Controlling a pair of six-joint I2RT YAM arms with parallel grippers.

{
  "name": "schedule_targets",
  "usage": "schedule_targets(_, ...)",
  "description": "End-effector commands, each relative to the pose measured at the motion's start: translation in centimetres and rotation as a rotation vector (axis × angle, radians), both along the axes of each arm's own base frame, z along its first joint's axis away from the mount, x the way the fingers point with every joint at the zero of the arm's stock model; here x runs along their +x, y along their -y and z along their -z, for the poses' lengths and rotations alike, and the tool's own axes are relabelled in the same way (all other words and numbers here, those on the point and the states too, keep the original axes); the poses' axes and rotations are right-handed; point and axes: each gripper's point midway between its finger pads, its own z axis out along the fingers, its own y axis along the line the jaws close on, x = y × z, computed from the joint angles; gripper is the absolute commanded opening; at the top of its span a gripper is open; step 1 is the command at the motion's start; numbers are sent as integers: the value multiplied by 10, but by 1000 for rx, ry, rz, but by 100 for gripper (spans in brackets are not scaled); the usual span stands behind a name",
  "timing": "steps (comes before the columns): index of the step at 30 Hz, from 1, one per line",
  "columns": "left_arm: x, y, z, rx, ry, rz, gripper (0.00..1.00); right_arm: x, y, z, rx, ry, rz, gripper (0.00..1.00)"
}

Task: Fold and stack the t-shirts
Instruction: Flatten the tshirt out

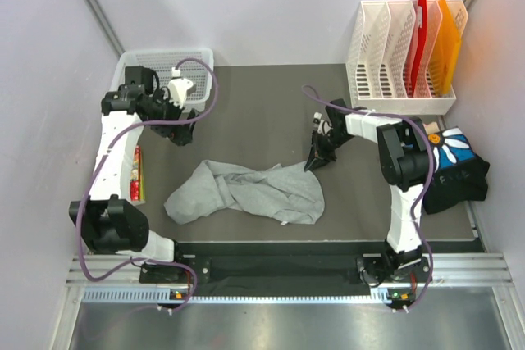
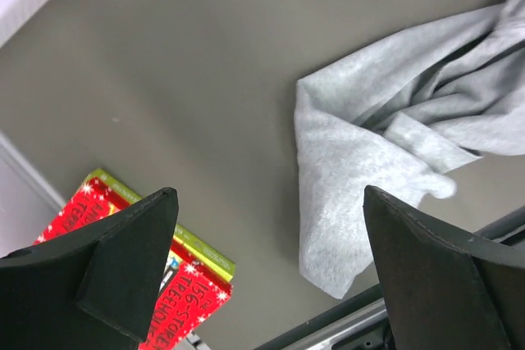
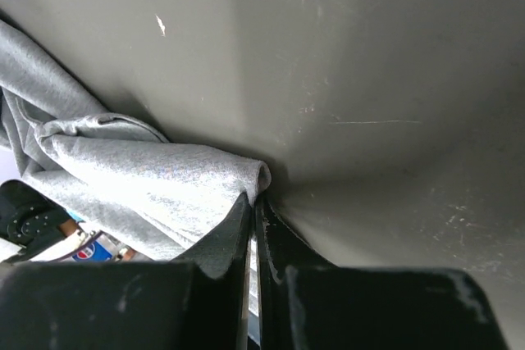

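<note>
A plain light grey t-shirt (image 1: 246,190) lies crumpled on the dark mat, near the front middle. My right gripper (image 1: 316,157) is down at the shirt's far right corner and is shut on a fold of its edge; in the right wrist view the jaws (image 3: 256,198) pinch the cloth (image 3: 148,178) tight. My left gripper (image 1: 176,133) is open and empty, hovering above the mat left of the shirt. In the left wrist view the gripper (image 2: 271,202) is held wide apart, with the shirt's left end (image 2: 361,120) below it to the right.
A white basket (image 1: 164,67) stands at the back left. A white file rack (image 1: 402,59) with red and orange folders stands at the back right. A black and blue-and-white bag (image 1: 455,165) lies at the right edge. A red book (image 1: 137,174) (image 2: 156,284) lies at the left edge.
</note>
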Motion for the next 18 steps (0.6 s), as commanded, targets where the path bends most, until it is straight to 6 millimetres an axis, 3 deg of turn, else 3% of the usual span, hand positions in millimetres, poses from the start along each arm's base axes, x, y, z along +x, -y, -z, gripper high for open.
schedule_targets(1, -11, 23, -16, -93, -2, 93, 99, 7, -6, -1, -1, 38, -12, 0)
schedule_targets(4, -41, 52, 11, -88, -133, 234, 99, 19, -3, -14, -6, 76, 14, 0)
schedule_targets(8, -90, 77, 64, -3, -303, 390, 99, 44, 7, -31, -18, 128, 80, 0)
schedule_targets(12, -107, 80, 94, 61, -357, 426, 99, 66, 27, -43, -31, 169, 158, 0)
schedule_targets(18, -114, 79, 117, 59, -440, 385, 99, 65, 31, -43, -37, 165, 159, 0)
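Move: Below and behind the open left hand lies the crumpled t-shirt, its middle some 9 cm back, 14 cm to the right and 21 cm down; the red book is about 22 cm to that hand's left and 4 cm back, the white basket some 24 cm ahead and 14 cm left. The right hand, low over the table, already pinches the shirt's far right corner, and the shirt's middle lies about 18 cm left and 7 cm back of it. Swooping back about 12 cm, down nearly as far and some 8 cm to the right, the left hand comes over the left part of the t-shirt, fingers still wide open, its wrist turning clockwise and tipping the fingers steeper by some 25 degrees. The right hand keeps its pinch on the far corner and, after a short hold, draws it forward and a little right and up. ##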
